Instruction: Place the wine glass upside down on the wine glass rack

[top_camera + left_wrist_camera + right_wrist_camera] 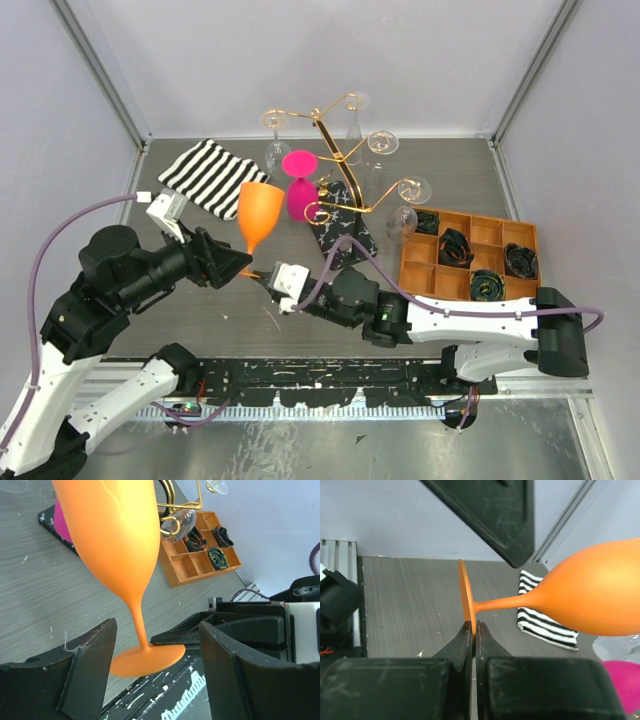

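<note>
The orange wine glass hangs in the air, bowl up and leaning toward the back, in front of the wine glass rack. My right gripper is shut on the rim of the glass's foot, which it pinches edge-on between its fingertips. My left gripper is open. Its fingers stand on either side of the stem and foot and do not touch them. The gold wire rack stands beyond on its black marbled base.
Clear glasses hang from the rack's arms, and a pink glass hangs there too. A black-and-white striped cloth lies at the back left. An orange compartment tray holding dark rolls sits at the right.
</note>
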Robot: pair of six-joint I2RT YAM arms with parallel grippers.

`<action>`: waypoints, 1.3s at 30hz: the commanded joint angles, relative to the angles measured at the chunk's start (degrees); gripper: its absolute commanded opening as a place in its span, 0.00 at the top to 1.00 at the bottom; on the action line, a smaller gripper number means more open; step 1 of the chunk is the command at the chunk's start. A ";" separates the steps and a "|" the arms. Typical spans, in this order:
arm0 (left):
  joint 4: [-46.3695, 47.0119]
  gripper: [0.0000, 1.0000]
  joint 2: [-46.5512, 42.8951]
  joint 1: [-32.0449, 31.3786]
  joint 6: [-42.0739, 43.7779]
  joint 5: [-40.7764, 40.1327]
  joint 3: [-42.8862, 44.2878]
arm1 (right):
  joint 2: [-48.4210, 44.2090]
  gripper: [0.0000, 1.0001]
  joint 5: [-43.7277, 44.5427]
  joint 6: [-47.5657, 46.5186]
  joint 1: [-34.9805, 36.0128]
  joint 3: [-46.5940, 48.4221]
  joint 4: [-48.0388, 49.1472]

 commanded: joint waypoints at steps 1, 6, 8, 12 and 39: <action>-2.51 0.24 -2.05 -0.18 4.25 -3.57 2.71 | -3.07 0.99 2.93 11.64 0.18 6.92 -11.64; -2.97 0.05 -5.54 -0.18 8.57 -10.10 1.57 | -5.21 0.99 -1.23 19.00 0.17 9.10 -23.48; -3.05 0.01 -7.21 -0.19 10.81 -12.33 1.15 | -6.81 0.99 -3.55 22.53 0.18 8.58 -25.55; -0.47 0.02 -10.76 -0.18 13.19 -16.90 -1.49 | -11.79 0.99 -6.92 28.78 0.15 5.86 -25.62; 39.19 0.02 -22.40 -0.18 38.76 12.67 -26.20 | -20.94 0.99 11.05 69.44 0.18 1.64 -2.17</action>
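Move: The right hand pinches the orange wine glass by its foot, bowl forward and nearly level; the rack's empty front-left hook lies about 14 cm ahead, 11 cm right and perhaps 3 cm below. From that hand the pink glass hangs some 22 cm ahead and 8 cm right, 9 cm lower, and the front-right clear glass 14 cm ahead, 30 cm right, 10 cm lower. From the left hand the orange glass's middle is about 8 cm ahead, 4 cm right, 2 cm higher. Still pinching the foot, right hand rises about 9 cm rightward, tipping bowl down; left opens, swings leftward, returns. ##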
